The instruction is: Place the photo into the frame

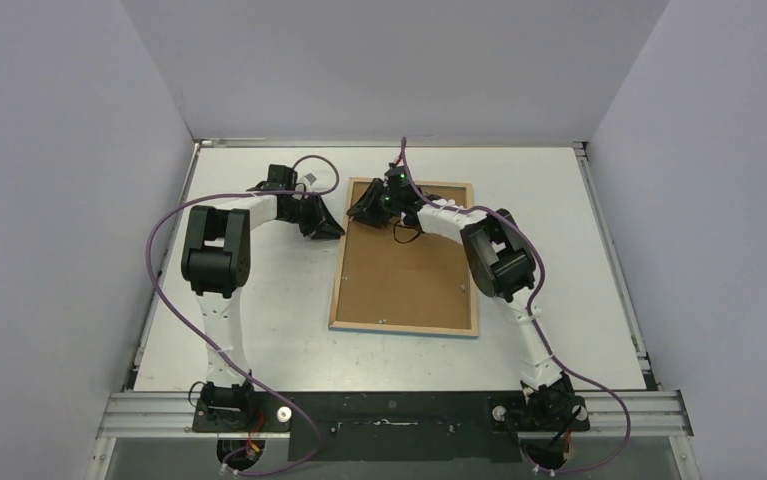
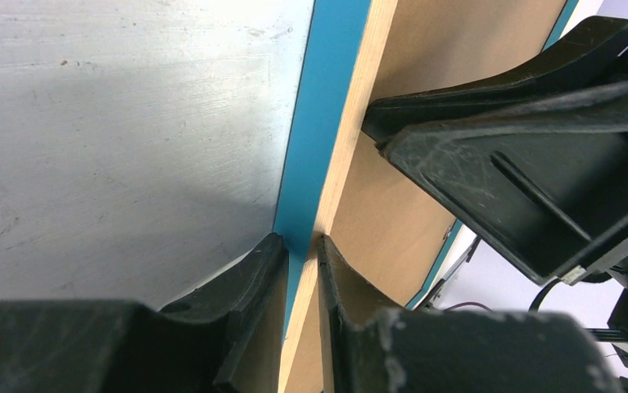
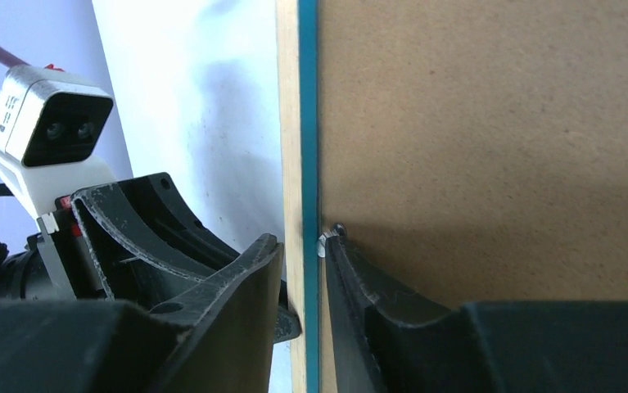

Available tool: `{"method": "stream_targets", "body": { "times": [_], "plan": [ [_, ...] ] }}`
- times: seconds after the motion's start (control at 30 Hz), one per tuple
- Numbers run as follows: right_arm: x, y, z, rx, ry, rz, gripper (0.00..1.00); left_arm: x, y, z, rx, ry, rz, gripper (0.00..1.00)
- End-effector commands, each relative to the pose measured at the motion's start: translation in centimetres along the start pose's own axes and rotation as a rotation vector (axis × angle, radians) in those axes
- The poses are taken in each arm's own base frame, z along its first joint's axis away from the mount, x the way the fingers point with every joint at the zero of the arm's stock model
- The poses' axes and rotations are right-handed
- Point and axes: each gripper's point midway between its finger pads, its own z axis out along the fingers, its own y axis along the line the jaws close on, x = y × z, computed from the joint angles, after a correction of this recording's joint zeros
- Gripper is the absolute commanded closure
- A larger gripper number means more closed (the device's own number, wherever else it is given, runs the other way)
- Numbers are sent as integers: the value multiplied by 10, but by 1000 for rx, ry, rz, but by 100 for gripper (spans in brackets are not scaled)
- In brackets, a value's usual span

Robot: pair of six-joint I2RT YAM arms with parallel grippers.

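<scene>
The frame (image 1: 404,328) lies back-up on the table, its wood-coloured rim around a plain brown backing board (image 1: 409,270). The photo is hidden. My left gripper (image 1: 327,226) is at the frame's left edge near the far corner. In the left wrist view it (image 2: 302,241) is shut on the turquoise-and-wood rim (image 2: 318,123). My right gripper (image 1: 371,207) is at the far-left corner. In the right wrist view it (image 3: 304,241) is closing on the rim (image 3: 290,123), its inner finger lying on the board (image 3: 499,123) beside a small metal tab (image 3: 323,243).
The white table (image 1: 259,330) is walled by grey panels on three sides. Both arms reach to the far middle and sit close together. The right gripper's body shows in the left wrist view (image 2: 523,180), and the left wrist camera shows in the right wrist view (image 3: 44,123).
</scene>
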Motion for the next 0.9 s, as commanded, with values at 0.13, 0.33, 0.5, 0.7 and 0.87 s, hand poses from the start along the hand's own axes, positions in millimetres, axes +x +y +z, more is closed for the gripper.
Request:
{"method": "stream_targets", "body": {
  "times": [0.13,0.33,0.5,0.7,0.87],
  "plan": [
    [41,-51,-3,223,92,65,74,32,44,14,-136,82,-73,83],
    [47,-70,-2,296,92,58,91,34,45,15,-134,88,-74,83],
    [50,-81,-7,342,102,-2,96,33,44,15,-129,88,-71,83],
    [63,-98,-3,418,137,-44,96,37,44,17,-115,100,-78,83],
    [68,-117,-12,537,139,-63,100,45,40,18,-88,109,-91,84]
  ]
}}
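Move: The metal clip on the inside of the frame's left bar is just beyond the right fingertips, about 1 cm ahead, 1 cm left and 2 cm below the right hand. From that hand, the next clip on the bar is some 12 cm back and 2 cm left, and the frame's far-left corner is roughly 7 cm ahead. The left hand, already pinching the bar, has the first clip about 4 cm ahead, 1 cm right and 1 cm below. Lower the right gripper about 1 cm towards the clip while shutting its fingers from a third open to fully closed, bringing the joined tips down close against the clip at the bar's inner edge. Then tip the right fingers more steeply down, some 10 degrees. Keep the left gripper still, its fingers pinching the frame's left bar from both sides. ##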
